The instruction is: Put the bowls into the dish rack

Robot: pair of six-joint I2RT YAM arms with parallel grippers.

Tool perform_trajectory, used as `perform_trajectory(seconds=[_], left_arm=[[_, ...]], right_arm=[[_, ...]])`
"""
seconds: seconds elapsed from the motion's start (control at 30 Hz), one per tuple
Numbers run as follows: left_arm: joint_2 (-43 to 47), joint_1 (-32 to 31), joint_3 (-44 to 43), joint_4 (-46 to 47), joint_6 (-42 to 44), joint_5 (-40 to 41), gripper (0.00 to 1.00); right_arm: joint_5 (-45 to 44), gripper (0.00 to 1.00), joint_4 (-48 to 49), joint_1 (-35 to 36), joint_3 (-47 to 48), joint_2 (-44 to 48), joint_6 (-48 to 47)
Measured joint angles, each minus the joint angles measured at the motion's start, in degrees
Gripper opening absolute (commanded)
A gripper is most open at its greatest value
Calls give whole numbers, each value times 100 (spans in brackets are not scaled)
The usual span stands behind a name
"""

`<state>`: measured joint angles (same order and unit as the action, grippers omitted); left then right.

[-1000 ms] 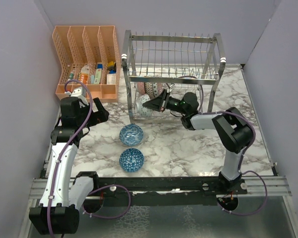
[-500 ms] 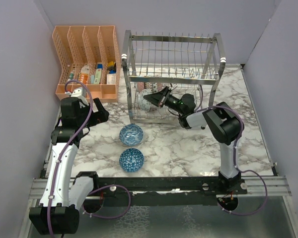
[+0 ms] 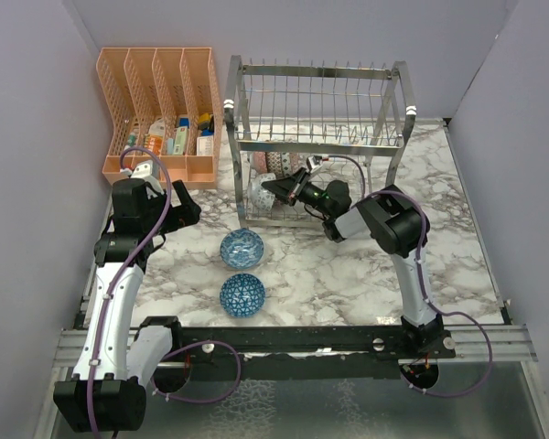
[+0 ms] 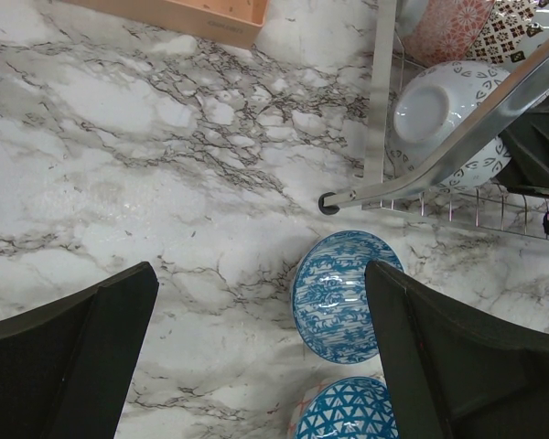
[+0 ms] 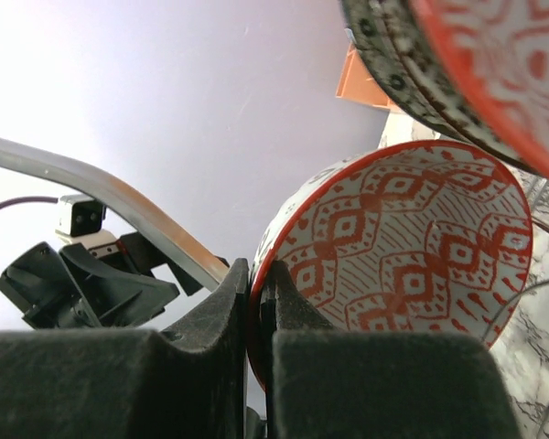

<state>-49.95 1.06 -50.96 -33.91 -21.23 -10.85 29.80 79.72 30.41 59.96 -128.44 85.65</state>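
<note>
My right gripper is shut on the rim of a white bowl with a red diamond pattern inside. It holds the bowl on edge in the lower tier of the dish rack. The left wrist view shows this bowl's white outside behind the rack post. Behind it in the rack stand a pink-red bowl and a brown-patterned bowl. Two blue bowls sit on the marble table in front of the rack. My left gripper hangs open above the table, just left of them.
An orange mesh file organizer with small packets stands at the back left, next to the rack. Grey walls close in the left, back and right sides. The rack's slanted metal bar runs close by my right fingers.
My right gripper has pushed the held bowl farther left inside the rack's lower tier, and the right arm has folded in closer. The left arm and the blue bowls have not moved.
</note>
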Motion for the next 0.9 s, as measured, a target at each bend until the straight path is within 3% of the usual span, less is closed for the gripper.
perform_trajectory(seconds=[0.17,0.27,0.37,0.57,0.9], left_arm=[[-35,0,0,0,13,0,99],[-63,0,0,0,20,0,99],[-76,0,0,2,20,0,99],[-76,0,9,2,20,0,99],[-74,0,9,2,20,0,99]], right_arm=[[-74,3,57,4,9,-50,177],[-79,22,50,7,9,-50,175],[-76,35,63,7,9,-50,149],[-57,41,85,7,90,-48,101],[42,42,44,4,-59,293,-111]])
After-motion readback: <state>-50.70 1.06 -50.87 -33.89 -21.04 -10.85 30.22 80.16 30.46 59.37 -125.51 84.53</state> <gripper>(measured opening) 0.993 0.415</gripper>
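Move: The right hand, fingers nearly shut, already has the red-rimmed bowl on its side in the lower rack; the middle of this held bowl lies about 3 cm left and 4 cm below. Some 9 cm ahead of the hand stand the pink bowl, 3 cm left, and the brown-patterned bowl, 2 cm right. The light blue bowl sits 14 cm back and 8 cm left. From the left hand the held bowl is about 11 cm ahead, 20 cm right. With the bowl set down among the rack's wires, the right hand stays where it is and spreads its nearly shut fingers to somewhat under half open, so that their pinch on the bowl's rim ends. Still pointing mostly to the left, it then starts to rise, clearing straight up from the bowl by about 2 cm, gathering speed at the end with barely any tilt of the wrist. ##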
